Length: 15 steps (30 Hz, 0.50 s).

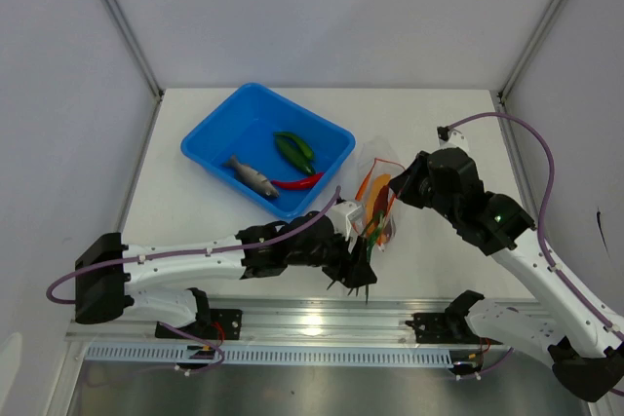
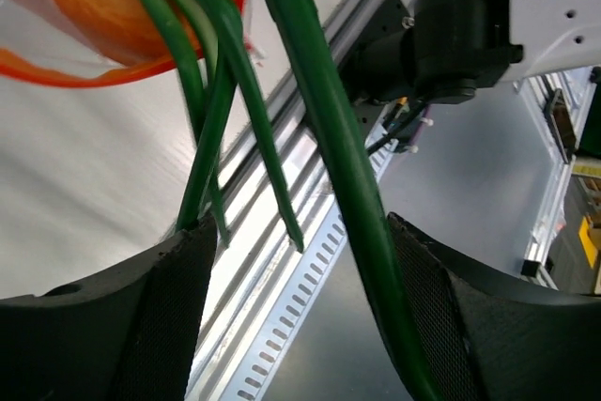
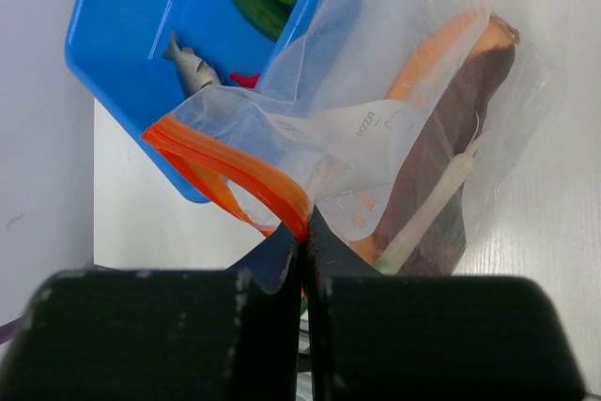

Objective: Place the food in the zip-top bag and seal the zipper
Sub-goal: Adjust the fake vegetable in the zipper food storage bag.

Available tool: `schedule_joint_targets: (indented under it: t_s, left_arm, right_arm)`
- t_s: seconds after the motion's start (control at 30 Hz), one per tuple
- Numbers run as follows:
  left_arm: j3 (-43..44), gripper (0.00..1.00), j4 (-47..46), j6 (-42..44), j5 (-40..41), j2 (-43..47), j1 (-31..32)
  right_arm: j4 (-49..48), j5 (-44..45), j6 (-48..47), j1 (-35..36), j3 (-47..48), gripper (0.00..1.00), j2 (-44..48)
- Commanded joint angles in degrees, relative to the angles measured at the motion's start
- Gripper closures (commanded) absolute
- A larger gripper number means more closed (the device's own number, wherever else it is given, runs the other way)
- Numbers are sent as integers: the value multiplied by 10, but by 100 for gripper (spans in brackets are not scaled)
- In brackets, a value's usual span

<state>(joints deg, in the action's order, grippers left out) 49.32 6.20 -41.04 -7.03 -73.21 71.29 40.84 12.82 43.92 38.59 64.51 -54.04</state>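
The clear zip-top bag (image 1: 375, 192) hangs to the right of the blue tray, its mouth up and toward the near edge of the table. My right gripper (image 3: 302, 232) is shut on the orange-red zipper (image 3: 225, 164) at one end of the mouth. Inside the bag lie the purple-red and orange slice (image 3: 451, 129) and the green onion's white stem (image 3: 439, 196). The onion's green leaves (image 2: 349, 185) stick out of the bag and run between the wide-apart fingers of my left gripper (image 2: 299, 223), which is open just near of the bag (image 1: 359, 275). Green pods (image 1: 294, 148), a red chili (image 1: 298, 182) and a grey piece (image 1: 252, 175) lie in the tray.
The blue tray (image 1: 219, 133) stands at the back left of the white table, to the left of the bag. An aluminium rail (image 1: 322, 323) runs along the near edge under my left gripper. The right arm's base (image 2: 451, 39) stands close by.
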Motion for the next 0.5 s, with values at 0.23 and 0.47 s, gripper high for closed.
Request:
schedule_joint_targets:
  t_s: [0.23,0.47]
  left_arm:
    - [0,45,44,-33,92,30,7]
    - [17,51,48,-26,89,5,10]
  right_arm:
    - [-43,11,6,5,0,100,13]
    - [-51,5,6,6,-8,100,8]
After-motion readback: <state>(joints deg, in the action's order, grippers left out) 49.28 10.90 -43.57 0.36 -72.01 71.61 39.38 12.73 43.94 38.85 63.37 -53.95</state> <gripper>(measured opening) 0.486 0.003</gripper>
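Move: The green onion's drooping leaves hang right by the left fingertips, some 2 cm ahead, 2 cm to the right and 3 cm below. From that hand, the bag's open mouth is about 9 cm ahead and 3 cm right, roughly level; the sweet potato inside is around 11 cm ahead, 3 cm right and 6 cm lower. From the right hand, the leaves lie some 14 cm back, 5 cm left and 12 cm below. Forward and to its left by about 2 cm in all, sinking roughly 1 cm, the left hand shifts beside the hanging onion leaves and then stops, turning slightly counter-clockwise. Its part-open fingers narrow to about half open around the near leaf without shutting; a grip can't be seen. The right hand stays put, still pinching the bag's orange rim. ##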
